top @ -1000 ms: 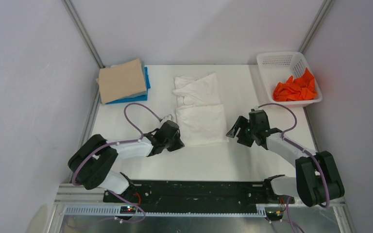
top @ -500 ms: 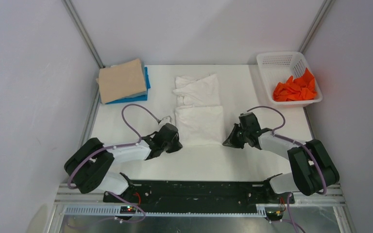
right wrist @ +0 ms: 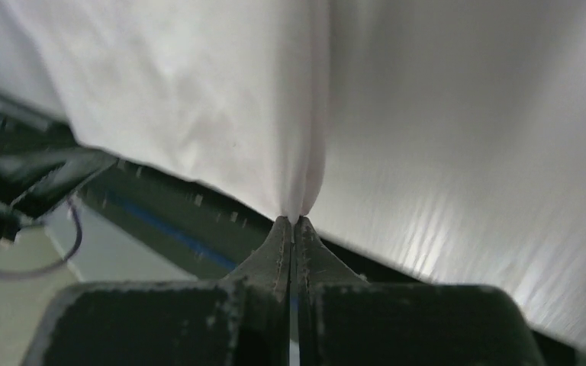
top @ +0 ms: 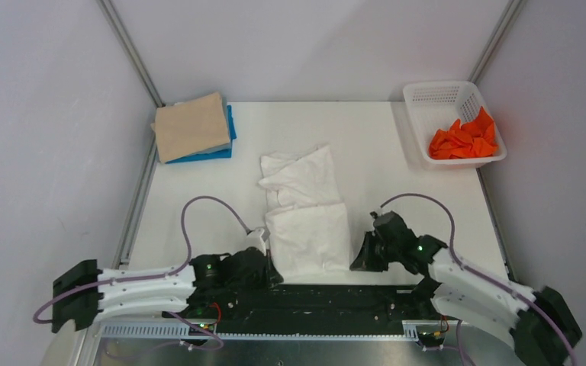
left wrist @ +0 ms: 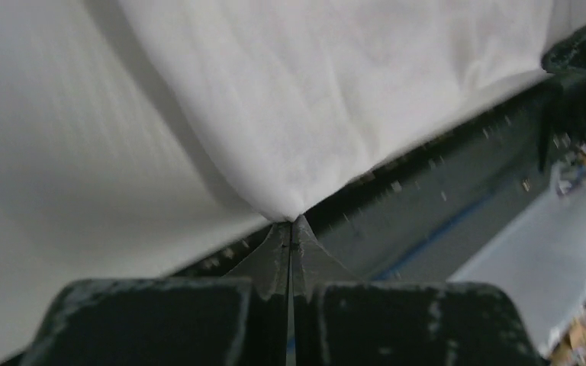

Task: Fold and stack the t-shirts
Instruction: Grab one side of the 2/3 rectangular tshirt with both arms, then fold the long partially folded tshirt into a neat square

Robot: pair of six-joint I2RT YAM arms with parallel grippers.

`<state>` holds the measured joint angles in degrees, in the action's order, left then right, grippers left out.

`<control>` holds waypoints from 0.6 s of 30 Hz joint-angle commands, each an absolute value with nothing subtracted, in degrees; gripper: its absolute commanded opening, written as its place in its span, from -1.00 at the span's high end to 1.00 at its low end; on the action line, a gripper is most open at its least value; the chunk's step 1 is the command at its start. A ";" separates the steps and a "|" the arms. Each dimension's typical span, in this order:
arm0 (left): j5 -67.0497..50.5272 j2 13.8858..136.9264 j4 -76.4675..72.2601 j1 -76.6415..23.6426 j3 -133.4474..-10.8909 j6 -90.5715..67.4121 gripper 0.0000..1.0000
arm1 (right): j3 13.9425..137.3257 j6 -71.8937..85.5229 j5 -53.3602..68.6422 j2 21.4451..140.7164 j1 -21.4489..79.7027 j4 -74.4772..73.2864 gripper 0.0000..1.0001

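The white t-shirt lies partly folded in the middle of the table, its near edge at the table's front. My left gripper is shut on the shirt's near left corner. My right gripper is shut on its near right corner. A beige-tan t-shirt lies folded on a blue t-shirt at the back left. An orange t-shirt sits crumpled in the basket.
The white lattice basket stands at the back right corner. Metal frame posts rise at the back corners. The black mounting rail runs along the near edge, just below the shirt's hem.
The right gripper closed on the shirt's near right corner. Both arms pulled back toward the near edge, dragging the white shirt toward the front of the table.
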<state>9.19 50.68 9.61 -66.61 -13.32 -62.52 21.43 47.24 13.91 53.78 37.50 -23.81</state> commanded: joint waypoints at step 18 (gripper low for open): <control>22.99 37.09 21.62 -59.12 -28.21 -50.77 1.00 | 37.04 47.20 18.06 46.89 31.92 -23.22 1.00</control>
<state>18.09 35.42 21.50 -65.23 -22.92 -59.00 31.70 50.02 15.84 44.64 35.64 -31.42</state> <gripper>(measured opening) 0.004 0.012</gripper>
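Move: Each hand already pinches a near corner of the white t-shirt. From the left hand, the shirt's middle lies about 19 cm ahead, 7 cm right and some 1 cm lower, with its far end roughly 36 cm ahead and 5 cm right; the table's near edge is straight beneath. From the right hand, the middle is about 15 cm ahead, 14 cm left and 2 cm lower; the far end is some 32 cm ahead and 16 cm left. Keeping the corners pinched in shut fingers, both hands finish their pull towards the bases with another 4 cm or so while already climbing, then reverse and carry the near side forward and on up towards the shirt's far end, the left by about 7 cm and the right by some 6 cm. Each ends about 9 cm higher than it began, the left fingers swinging up some 15 degrees as the wrist tilts and the right wrist tilting less. ##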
